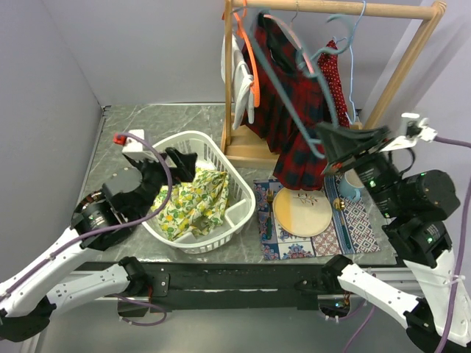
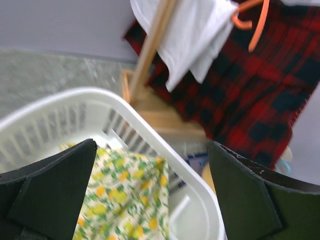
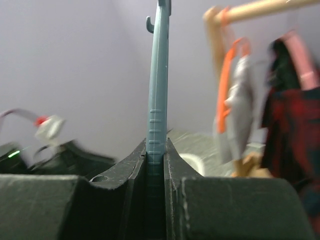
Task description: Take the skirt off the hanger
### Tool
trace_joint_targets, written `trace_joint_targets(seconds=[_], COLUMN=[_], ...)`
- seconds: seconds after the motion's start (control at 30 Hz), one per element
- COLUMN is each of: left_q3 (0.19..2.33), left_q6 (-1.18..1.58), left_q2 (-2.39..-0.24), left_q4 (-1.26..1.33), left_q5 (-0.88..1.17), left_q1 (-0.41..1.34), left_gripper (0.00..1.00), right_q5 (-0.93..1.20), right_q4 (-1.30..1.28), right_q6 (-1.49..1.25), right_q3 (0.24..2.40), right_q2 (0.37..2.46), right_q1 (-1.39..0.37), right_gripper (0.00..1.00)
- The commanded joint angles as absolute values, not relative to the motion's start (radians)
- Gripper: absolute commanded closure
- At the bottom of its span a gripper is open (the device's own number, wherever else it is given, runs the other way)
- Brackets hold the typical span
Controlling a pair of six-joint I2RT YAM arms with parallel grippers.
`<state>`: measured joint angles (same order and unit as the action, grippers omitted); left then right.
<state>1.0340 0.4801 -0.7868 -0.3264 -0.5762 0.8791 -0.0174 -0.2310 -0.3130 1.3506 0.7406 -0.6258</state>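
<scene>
The red and dark tartan skirt (image 1: 294,110) hangs from the wooden rack on the pink hanger (image 1: 298,45), whose pink arm shows above the cloth. The left wrist view has the skirt (image 2: 260,100) at the right; the right wrist view shows skirt (image 3: 292,130) and pink hanger (image 3: 305,65), blurred. My right gripper (image 1: 346,147) is shut on the lower end of a grey-blue hanger (image 1: 298,88) that slants up across the skirt; its bar stands clamped between the jaws (image 3: 156,142). My left gripper (image 1: 182,163) stands open and holds nothing over the basket (image 2: 152,145).
A white laundry basket (image 1: 234,175) holds a lemon-print cloth (image 1: 195,198). On the rack (image 1: 331,7) hang an orange hanger (image 1: 246,44) with a white garment (image 1: 239,73), a red dotted garment (image 1: 338,81) and a light blue hanger (image 1: 353,44). A round board (image 1: 302,212) and cup (image 1: 349,187) sit on a patterned mat.
</scene>
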Motion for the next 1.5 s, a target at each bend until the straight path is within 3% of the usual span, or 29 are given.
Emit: trace_joint_targets(seconds=[0.0, 0.23, 0.33, 0.47, 0.67, 0.97, 1.37, 1.47], left_q3=[1.088, 0.876, 0.867, 0.925, 0.945, 0.939, 0.94, 0.946], left_q6=[0.226, 0.068, 0.078, 0.118, 0.14, 0.15, 0.152, 0.158], left_q2=[-0.825, -0.836, -0.864, -0.929, -0.943, -0.916, -0.923, -0.928], left_q4=[-0.224, -0.061, -0.058, -0.15, -0.178, -0.181, -0.187, -0.196], left_q5=[-0.69, -0.807, -0.868, -0.798, -0.776, -0.772, -0.745, -0.744], left_q1=[0.874, 0.851, 0.853, 0.853, 0.853, 0.853, 0.853, 0.853], left_gripper=[0.01, 0.01, 0.01, 0.01, 0.01, 0.01, 0.01, 0.01], right_q5=[-0.344, -0.58, -0.63, -0.763, -0.937, -0.917, -0.868, -0.745], right_q4=[-0.204, -0.172, -0.15, -0.149, -0.293, -0.4, -0.508, -0.482], right_q6=[-0.163, 0.029, 0.069, 0.146, 0.108, 0.028, 0.002, 0.003], right_q3=[1.431, 1.456, 1.457, 1.468, 1.523, 1.45, 1.459, 1.436], right_q2=[0.764, 0.763, 0.752, 0.762, 0.736, 0.649, 0.756, 0.778], right_q1=[-0.621, -0.621, -0.621, -0.621, -0.621, -0.623, -0.62, -0.569], right_gripper=[1.0, 1.0, 1.0, 1.0, 1.0, 1.0, 1.0, 1.0])
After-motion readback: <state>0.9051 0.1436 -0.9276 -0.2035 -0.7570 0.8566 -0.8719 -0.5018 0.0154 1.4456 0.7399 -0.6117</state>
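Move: Ahead of the right hand, which still grips the blue-grey hanger, the free right-hand stretch of the rail lies about 30 cm forward, 17 cm to the right and 12 cm higher. Just left of that stretch hangs the red dotted skirt, 28 cm ahead of the hand, 7 cm right and 8 cm lower; the plaid skirt is 26 cm ahead, 9 cm left and 10 cm lower. The open left hand has the lemon skirt about 3 cm ahead and 26 cm below, inside the basket. Swinging the empty hanger rightward, the right arm carries it about 20 cm out past the red dotted skirt while turning some 50 degrees clockwise, draws back a little, then eases forward, down and slightly left again in front of the rail's right end, grip kept. The left hand, fingers still wide open, sinks about 7 cm over the basket, edging forward and rolling its left side up, then hovers. ##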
